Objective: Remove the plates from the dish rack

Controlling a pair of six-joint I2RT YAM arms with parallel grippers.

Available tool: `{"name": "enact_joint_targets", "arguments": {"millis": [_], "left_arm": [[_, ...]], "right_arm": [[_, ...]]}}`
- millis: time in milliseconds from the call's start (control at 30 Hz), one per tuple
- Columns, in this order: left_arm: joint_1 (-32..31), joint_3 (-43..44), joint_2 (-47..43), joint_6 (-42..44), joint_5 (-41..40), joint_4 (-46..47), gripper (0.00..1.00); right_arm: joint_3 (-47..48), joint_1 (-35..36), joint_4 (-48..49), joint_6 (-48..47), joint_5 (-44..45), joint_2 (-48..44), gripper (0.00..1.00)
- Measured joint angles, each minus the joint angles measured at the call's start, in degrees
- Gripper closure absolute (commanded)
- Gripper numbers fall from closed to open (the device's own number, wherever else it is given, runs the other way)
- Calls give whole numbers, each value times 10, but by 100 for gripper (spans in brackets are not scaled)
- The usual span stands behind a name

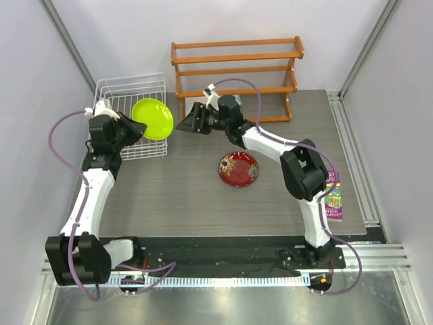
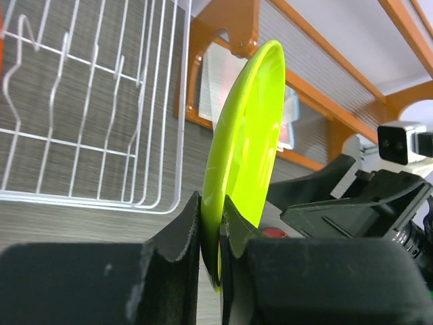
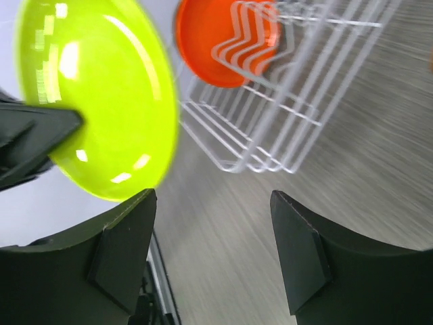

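Observation:
My left gripper [image 1: 140, 128] [image 2: 215, 218] is shut on the lower rim of a lime green plate [image 1: 153, 118] [image 2: 247, 135] [image 3: 95, 95]. It holds the plate on edge, over the right side of the white wire dish rack [image 1: 130, 95] [image 2: 88, 101] [image 3: 284, 115]. An orange plate [image 3: 223, 37] stands upright between the rack's prongs. A dark red floral plate [image 1: 238, 168] lies flat on the table. My right gripper [image 1: 181, 124] [image 3: 213, 233] is open and empty, close to the right of the lime plate and pointing at it.
An orange wooden tiered shelf [image 1: 237, 68] [image 2: 318, 101] stands at the back of the grey table [image 1: 189, 196]. A colourful book [image 1: 333, 196] lies near the table's right edge. Grey walls close in on both sides.

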Motion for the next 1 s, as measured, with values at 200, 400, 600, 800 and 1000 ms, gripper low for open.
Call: {"name": "enact_joint_targets", "arguments": {"millis": [200, 400, 600, 800, 1000], "left_arm": [[0, -26, -2, -23, 28, 20, 100], [1, -52, -5, -42, 49, 66, 100], [0, -83, -4, -66, 85, 107, 100], [2, -86, -3, -78, 96, 132, 70], [0, -96, -2, -65, 94, 136, 2]], "right_arm": [[33, 23, 55, 31, -21, 13, 26], [68, 26, 80, 53, -33, 43, 30], [69, 26, 94, 72, -46, 61, 53], [49, 18, 127, 93, -51, 58, 95], [-39, 12, 138, 73, -23, 4, 99]]}}
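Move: The left hand still pinches the green plate by its edge; the plate's middle is about 4 cm ahead, 4 cm right and 2 cm above it. From the open right hand, that plate's middle lies some 12 cm left, 2 cm ahead and 5 cm higher. The dish rack is centred roughly 13 cm ahead, 8 cm left and 17 cm below the left hand; the red plate lies about 20 cm right, 6 cm back and 18 cm below the right hand. The right hand reaches left about 4 cm and rises as much, dipping slightly before it shuts its fingers on the green plate's right edge, while the left hand carries the plate some 3 cm right to meet it, sinking a little and rolling about 10 degrees so its right side lifts. Once the right fingers have pinched the plate, the left fingers open wide and let go, and the right hand draws the plate back rightwards almost 3 cm and slightly down. ##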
